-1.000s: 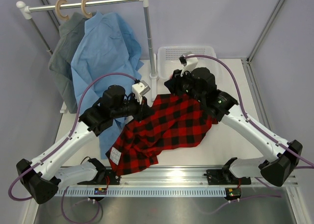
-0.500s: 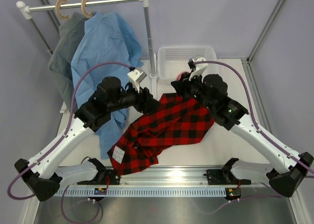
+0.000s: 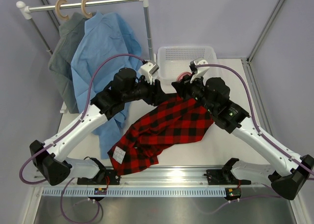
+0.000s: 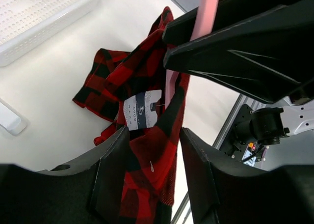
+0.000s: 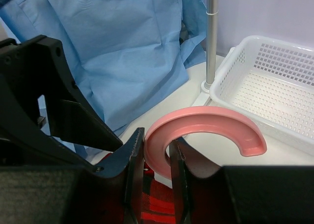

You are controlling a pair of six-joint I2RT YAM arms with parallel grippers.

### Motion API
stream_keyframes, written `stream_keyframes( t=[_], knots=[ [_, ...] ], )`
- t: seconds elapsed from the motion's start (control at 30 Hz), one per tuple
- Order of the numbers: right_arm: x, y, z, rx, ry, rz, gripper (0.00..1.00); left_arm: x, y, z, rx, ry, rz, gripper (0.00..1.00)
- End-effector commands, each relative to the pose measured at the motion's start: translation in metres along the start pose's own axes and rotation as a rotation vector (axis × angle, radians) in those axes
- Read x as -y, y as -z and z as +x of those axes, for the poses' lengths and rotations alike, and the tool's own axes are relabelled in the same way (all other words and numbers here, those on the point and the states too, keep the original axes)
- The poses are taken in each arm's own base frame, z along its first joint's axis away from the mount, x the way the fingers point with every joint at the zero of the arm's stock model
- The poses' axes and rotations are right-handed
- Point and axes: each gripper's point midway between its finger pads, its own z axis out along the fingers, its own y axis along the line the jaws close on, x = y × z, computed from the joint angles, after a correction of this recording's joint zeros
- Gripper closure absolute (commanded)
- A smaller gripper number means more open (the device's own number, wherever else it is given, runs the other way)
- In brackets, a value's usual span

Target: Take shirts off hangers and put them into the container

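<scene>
The red-and-black plaid shirt (image 3: 167, 130) hangs from the pink hanger (image 3: 185, 75) and trails over the table toward the front left. My right gripper (image 5: 157, 140) is shut on the pink hanger's hook (image 5: 206, 121), held just in front of the container (image 3: 184, 57). My left gripper (image 4: 154, 133) is open, and plaid fabric (image 4: 142, 81) with its white tag (image 4: 142, 108) hangs between the fingers. The fabric lies against one finger and stands off the other. The light blue shirt (image 3: 105, 52) and grey shirt (image 3: 64, 57) hang on tan hangers (image 3: 86, 6) from the rail.
The rack's upright pole (image 3: 148, 37) stands between the blue shirt and the white mesh container (image 5: 265, 91). Both arms crowd together at mid-table, my left gripper (image 3: 162, 94) close to the right gripper (image 3: 184, 84). The metal front rail (image 3: 162, 175) borders the near edge.
My left gripper has opened and moved up and right along the plaid shirt toward the hanger. The right gripper has carried the hanger slightly up and right.
</scene>
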Motion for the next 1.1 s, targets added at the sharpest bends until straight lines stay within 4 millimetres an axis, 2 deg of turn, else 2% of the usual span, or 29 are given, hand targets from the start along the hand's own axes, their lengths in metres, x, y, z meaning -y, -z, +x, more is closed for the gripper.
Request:
stream_keyframes(
  t=[0.0, 0.1, 0.13, 0.17, 0.27, 0.43, 0.6, 0.73, 0.87, 0.9, 0.97, 1.0, 1.07],
  knots=[
    [-0.008, 0.009, -0.039, 0.134, 0.011, -0.029, 1.0, 0.004, -0.001, -0.019, 0.053, -0.01, -0.003, 0.51],
    [-0.008, 0.01, -0.039, 0.134, 0.011, -0.024, 1.0, 0.003, -0.003, -0.017, 0.045, -0.015, 0.001, 0.65],
    [-0.007, 0.01, -0.039, 0.135, 0.012, -0.022, 1.0, 0.004, -0.003, -0.016, 0.043, -0.017, 0.007, 0.71],
    [-0.006, 0.01, -0.038, 0.131, 0.016, -0.019, 1.0, 0.006, -0.003, -0.016, 0.04, -0.016, 0.016, 0.85],
    [-0.003, 0.011, -0.036, 0.13, 0.018, 0.0, 1.0, 0.009, 0.002, -0.016, 0.045, -0.019, 0.028, 1.0],
    [0.023, 0.019, -0.035, 0.139, 0.02, 0.137, 1.0, 0.012, 0.022, -0.018, 0.083, -0.053, 0.012, 1.0],
    [0.054, 0.036, -0.034, 0.142, 0.041, 0.305, 1.0, -0.005, 0.059, -0.009, 0.122, -0.107, -0.128, 1.0],
    [0.073, 0.049, -0.038, 0.151, 0.039, 0.416, 1.0, -0.01, 0.084, 0.002, 0.15, -0.125, -0.179, 1.0],
    [0.082, 0.062, -0.049, 0.17, 0.02, 0.473, 1.0, -0.021, 0.099, 0.026, 0.151, -0.096, -0.233, 1.0],
    [0.085, 0.066, -0.052, 0.175, 0.015, 0.487, 1.0, -0.024, 0.102, 0.037, 0.145, -0.085, -0.24, 1.0],
    [0.089, 0.072, -0.057, 0.18, -0.001, 0.52, 1.0, -0.024, 0.106, 0.048, 0.147, -0.059, -0.237, 1.0],
    [0.091, 0.074, -0.06, 0.188, -0.01, 0.532, 1.0, -0.028, 0.104, 0.06, 0.128, -0.045, -0.239, 1.0],
    [0.092, 0.078, -0.064, 0.196, -0.037, 0.548, 1.0, -0.023, 0.109, 0.067, 0.134, -0.02, -0.214, 1.0]
  ],
)
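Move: Between the left hand's open fingers lies the red-black shirt's shoulder, about 1 cm to the right and 1 cm below. Where the right hand already grips the pink hanger is some 4 cm ahead, 6 cm right and 5 cm above the left hand. The container lies about 28 cm ahead, 11 cm right and well below; the blue shirt hangs some 20 cm left and 12 cm ahead. From the right hand, the shirt's shoulder is about 4 cm back, 6 cm left, 5 cm lower. Shutting on the shirt's shoulder, the left gripper pinches the cloth, then pulls it away from the right hand, about 9 cm left and 6 cm back, rising slightly before it sinks. Meanwhile the right hand keeps its grip on the pink hanger and draws it some 7 cm to the right, turning about 20 degrees clockwise. ##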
